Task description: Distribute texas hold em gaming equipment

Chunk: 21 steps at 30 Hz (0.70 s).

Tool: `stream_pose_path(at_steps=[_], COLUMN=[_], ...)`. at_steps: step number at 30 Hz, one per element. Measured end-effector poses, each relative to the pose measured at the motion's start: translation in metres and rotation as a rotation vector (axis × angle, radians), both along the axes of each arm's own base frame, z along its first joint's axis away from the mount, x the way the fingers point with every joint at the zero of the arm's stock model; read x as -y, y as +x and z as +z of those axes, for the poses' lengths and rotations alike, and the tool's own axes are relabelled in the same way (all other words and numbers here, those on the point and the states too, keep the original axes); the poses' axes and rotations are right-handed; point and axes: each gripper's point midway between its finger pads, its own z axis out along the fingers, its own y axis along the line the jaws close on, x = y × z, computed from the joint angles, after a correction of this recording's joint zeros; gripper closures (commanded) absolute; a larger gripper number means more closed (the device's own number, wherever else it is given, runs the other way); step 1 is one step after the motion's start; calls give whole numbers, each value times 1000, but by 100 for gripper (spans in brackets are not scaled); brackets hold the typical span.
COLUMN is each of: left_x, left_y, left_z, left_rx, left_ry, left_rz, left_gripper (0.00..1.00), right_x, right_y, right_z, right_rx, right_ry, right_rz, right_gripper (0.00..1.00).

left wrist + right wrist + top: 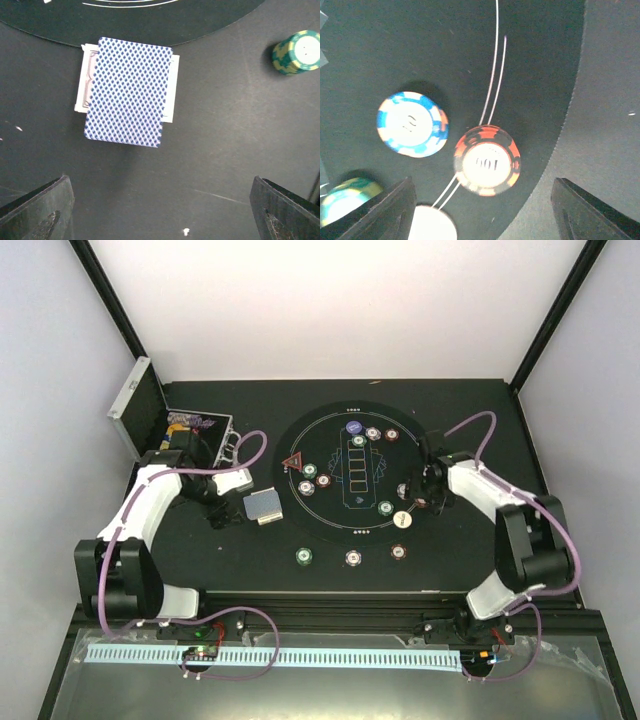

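Observation:
A deck of blue-backed playing cards (127,92) lies on the table just off the round black mat (150,25), its top card skewed. My left gripper (160,210) hovers open just short of the deck (264,507), with nothing between its fingers. My right gripper (487,215) stands open over the mat's right rim (432,490). A red-and-black chip marked 100 (487,160) lies between and just beyond its fingertips, touching neither. Beside it are a blue-and-white chip (412,124), a green chip (347,200) and a white disc (432,225).
An open silver case (150,415) stands at the back left behind my left arm. On the mat (345,515) are a red triangle marker (292,462), a blue disc (354,427) and several chips. Green (305,557), white (353,558) and red (399,552) chips sit near the front.

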Motion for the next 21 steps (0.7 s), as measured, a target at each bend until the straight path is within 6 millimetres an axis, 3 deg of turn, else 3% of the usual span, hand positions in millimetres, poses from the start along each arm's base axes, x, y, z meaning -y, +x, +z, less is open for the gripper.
stream_pose_path(at_steps=[5, 8, 14, 21], left_x=[6, 14, 20, 14], left_y=[11, 15, 17, 25], left_z=[-7, -14, -39, -62], left_rx=[37, 57, 37, 2], left_ry=[45, 71, 153, 234], left_rz=[-45, -81, -137, -149], left_gripper=[1, 1, 1, 1], right_x=[-8, -23, -66, -91], right_y=[4, -2, -34, -60], right_z=[54, 74, 70, 72], right_rx=[160, 218, 204, 199], right_ry=[52, 73, 107, 139], right_rz=[15, 59, 178, 241], right_gripper=[24, 24, 24, 24])
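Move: The blue-backed card deck lies about 9 cm right and 6 cm ahead of the left hand, some 12 cm below; the front row's green chips are about 19 cm right and 7 cm back. The right hand has already let go of the red 100 chips, directly below by 3 cm. From this hand, the dealer button is 5 cm left and 5 cm back, the green 20 chip 9 cm left and 2 cm back, and the front row's red chips 6 cm left and 13 cm back. Downward about 6 cm and slightly forward, the left hand closes on the card deck, fingers wide open, straightening from their rightward lean and turning some 10 degrees clockwise. Meanwhile the right hand rises about 7 cm off the red 100 chips, then swings about 9 cm left and 6 cm back towards the front row, fingers still open and turning roughly 15 degrees counter-clockwise. ##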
